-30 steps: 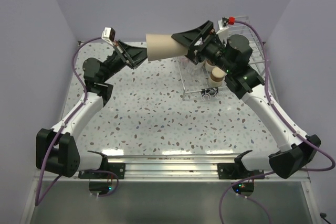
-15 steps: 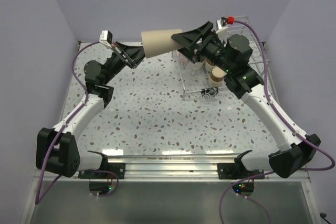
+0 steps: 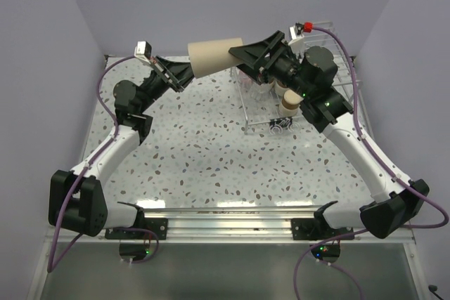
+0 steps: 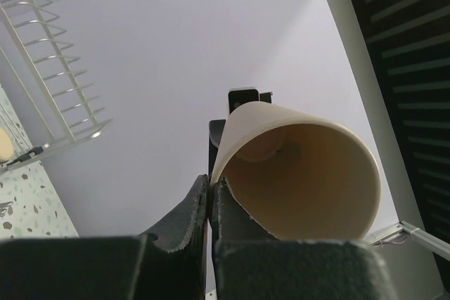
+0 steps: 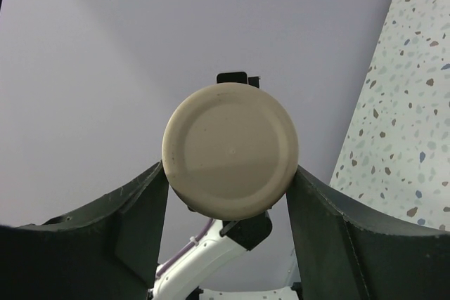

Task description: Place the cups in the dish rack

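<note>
A tall beige cup [image 3: 213, 56] hangs in mid-air on its side, above the far part of the table. My left gripper [image 3: 187, 72] is shut on the cup's rim, one finger inside and one outside [image 4: 211, 185]. My right gripper [image 3: 236, 58] reaches in from the right, and its two fingers press against opposite sides of the cup's flat base [image 5: 230, 150]. The dish rack [image 3: 344, 69] stands at the far right, partly behind the right arm. A brownish cup [image 3: 288, 103] and other cups that I cannot make out sit in it.
The rack's tall wire part [image 4: 49, 96] shows at the left of the left wrist view. Lavender walls close in the speckled table [image 3: 211, 159] on three sides. A metal rail [image 3: 225, 219] runs along the near edge between the arm bases.
The right gripper's fingers have closed from wide open onto the cup's base. The cup has shifted slightly left and up, with the left gripper holding its rim throughout.
</note>
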Motion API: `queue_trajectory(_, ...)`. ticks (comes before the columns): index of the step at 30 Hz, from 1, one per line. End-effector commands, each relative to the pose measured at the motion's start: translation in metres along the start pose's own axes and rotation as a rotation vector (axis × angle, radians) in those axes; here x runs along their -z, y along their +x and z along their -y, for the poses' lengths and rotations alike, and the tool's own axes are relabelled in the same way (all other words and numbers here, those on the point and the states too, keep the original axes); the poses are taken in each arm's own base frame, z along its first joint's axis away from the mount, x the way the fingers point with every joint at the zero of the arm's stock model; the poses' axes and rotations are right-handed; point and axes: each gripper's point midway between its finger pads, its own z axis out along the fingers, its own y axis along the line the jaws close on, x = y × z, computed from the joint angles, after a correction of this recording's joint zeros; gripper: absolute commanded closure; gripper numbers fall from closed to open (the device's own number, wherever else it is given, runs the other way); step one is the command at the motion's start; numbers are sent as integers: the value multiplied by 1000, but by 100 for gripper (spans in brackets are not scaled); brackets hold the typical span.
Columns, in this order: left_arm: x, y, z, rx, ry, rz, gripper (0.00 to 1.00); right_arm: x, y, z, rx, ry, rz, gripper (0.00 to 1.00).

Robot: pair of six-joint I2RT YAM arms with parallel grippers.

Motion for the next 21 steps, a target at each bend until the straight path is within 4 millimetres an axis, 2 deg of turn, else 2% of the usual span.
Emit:
queue_trajectory(1,0,11,6,-51,11,-58,97,1,-2,-11,41,-35,2,100)
queue_trajectory(8,5,18,3,-59,4,-95,90,1,-7,-14,63,-32,16,100)
queue_trajectory(11,6,20,4,-69,3,-104,82,2,-13,-20,83,-38,35,100)
queue_trajectory(15,7,23,0,-80,-14,-120,72,9,-24,-14,126,8,64,100)
queue_trajectory(17,8,24,-5,-81,-34,-128,62,14,-32,-8,131,27,89,100)
queue_trajectory(21,9,25,-11,-91,-61,-137,52,24,-49,0,136,52,125,100)
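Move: The beige cup lies on its side between the hands: its middle is about 6 cm to the right of the left hand, 2 cm ahead and 3 cm above, its rim in those fingers. The right hand holds the base end; from it the dish rack's middle is some 24 cm ahead, 19 cm right and 42 cm below. The clear cups in the rack are about 23 cm ahead and 11 cm right, the front brown cup 18 cm ahead and 22 cm right, both roughly 40 cm down. Open the left gripper to nearly half to let go of the beige cup's rim, sinking it about 2.5 cm and easing it slightly back and right. Keep the right fingers closed round the base end; hold nearly still at first, then draw the cup right and forward, about 4 cm in all, dipping slightly and turning a little clockwise, towards the rack. ##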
